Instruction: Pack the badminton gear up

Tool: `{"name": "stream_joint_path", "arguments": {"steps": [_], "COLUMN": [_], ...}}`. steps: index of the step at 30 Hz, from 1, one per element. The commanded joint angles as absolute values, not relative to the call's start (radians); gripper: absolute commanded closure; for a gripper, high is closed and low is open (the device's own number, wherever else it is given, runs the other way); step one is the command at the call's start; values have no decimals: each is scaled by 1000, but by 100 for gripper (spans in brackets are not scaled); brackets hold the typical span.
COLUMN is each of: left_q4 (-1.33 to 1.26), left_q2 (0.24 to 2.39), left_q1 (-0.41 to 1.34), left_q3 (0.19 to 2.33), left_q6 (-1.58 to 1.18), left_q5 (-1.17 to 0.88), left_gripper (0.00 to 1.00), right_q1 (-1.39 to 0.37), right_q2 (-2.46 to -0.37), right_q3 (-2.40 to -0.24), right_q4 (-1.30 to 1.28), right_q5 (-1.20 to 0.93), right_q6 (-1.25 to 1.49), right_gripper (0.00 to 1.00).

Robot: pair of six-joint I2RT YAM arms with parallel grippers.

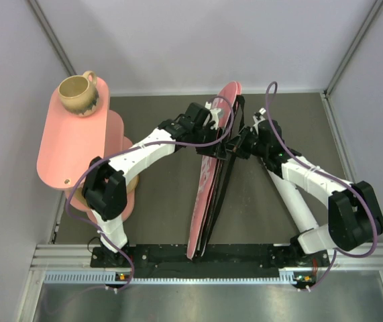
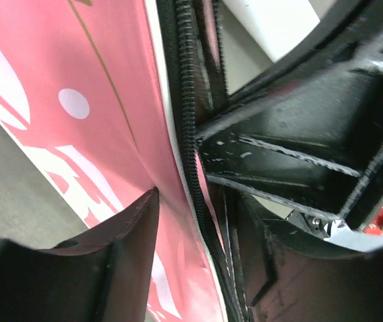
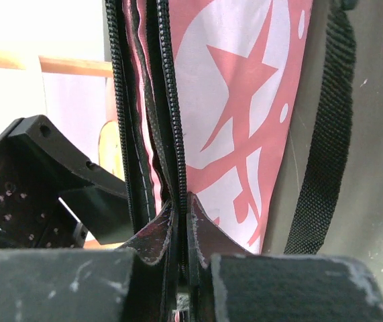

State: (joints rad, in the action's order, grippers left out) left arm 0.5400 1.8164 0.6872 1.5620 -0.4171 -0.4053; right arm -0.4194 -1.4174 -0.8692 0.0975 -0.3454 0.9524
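The long pink bag with white lettering stands on its edge down the middle of the floor, its black zipper facing up. My left gripper is near the middle of the bag's length, open. The pink side panel and the zipper edge run between its fingers without being pinched. My right gripper comes in from the right and is shut on the bag's zipper edge. Its pads press flat against the black teeth. The bag's inside is hidden.
A pink oval tiered table stands at the left with a tan mug on its top. The bag's black webbing strap hangs along its right side. Grey walls close in the floor on three sides.
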Motion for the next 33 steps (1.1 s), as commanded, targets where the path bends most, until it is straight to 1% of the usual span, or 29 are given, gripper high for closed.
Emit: {"name": "stream_joint_path", "arguments": {"steps": [1, 3, 4, 6, 7, 9, 10, 11, 12, 14, 15, 18, 20, 25, 33], "left_q4": [592, 607, 610, 611, 611, 611, 609, 611, 609, 611, 611, 611, 604, 580, 558], "left_q2": [1789, 1786, 1786, 1783, 1781, 1778, 1776, 1775, 1773, 1767, 1766, 1764, 1760, 1752, 1735], "left_q1": [704, 704, 706, 704, 706, 704, 704, 703, 701, 701, 701, 695, 689, 680, 657], "left_q3": [1594, 1594, 1592, 1591, 1589, 1589, 1589, 1591, 1589, 1585, 1582, 1569, 1554, 1519, 1488], "left_q6": [-362, -360, -359, -356, -356, -350, -350, -348, -348, -347, -345, -351, -365, -391, -400], "left_q5": [-292, -273, -262, -262, -264, -275, -282, -293, -299, -307, -311, -339, -370, -397, -456], "left_gripper": [54, 64, 71, 78, 84, 89, 96, 99, 100, 100, 100, 100, 100, 100, 100], "right_q1": [-457, -460, -459, -460, -459, -460, -459, -459, -456, -446, -437, -384, -336, -279, -232], "right_q2": [-1330, -1321, -1318, -1305, -1301, -1293, -1290, -1292, -1293, -1298, -1295, -1286, -1282, -1353, -1488], "right_q3": [-890, -890, -891, -891, -893, -894, -900, -907, -914, -945, -953, -962, -968, -1048, -1173], "right_q4": [193, 180, 172, 158, 147, 134, 114, 101, 92, 39, 26, 15, 15, 2, 11], "right_q5": [-302, -293, -290, -284, -282, -279, -279, -281, -296, -299, -305, -340, -359, -417, -399], "right_q6": [1045, 1039, 1034, 1006, 994, 956, 940, 927, 887, 847, 824, 799, 781, 706, 695], "right_gripper": [100, 100, 100, 100, 99, 95, 93, 90, 79, 67, 57, 47, 42, 41, 41]}}
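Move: The two zip edges of the bag's mouth run through the left hand's open fingertips, about 1 cm below its hand point; the right hand's shut fingers already pinch them a little farther out. From the right hand, the bag's far strap end lies roughly 14 cm ahead, 3 cm to the right and perhaps 2 cm lower. The white tube lies about 14 cm back and 22 cm to its right, some 14 cm down. The left fingers close from well open and pinch the bag's two zip edges together, then hold them there, drifting barely a centimetre left and down. Once they are shut, the right fingers open and let go of the edges, and the right hand lifts about 7 cm while going some 5 cm forward and as far right, towards the strap end, fingers tipping up about 15 degrees. ##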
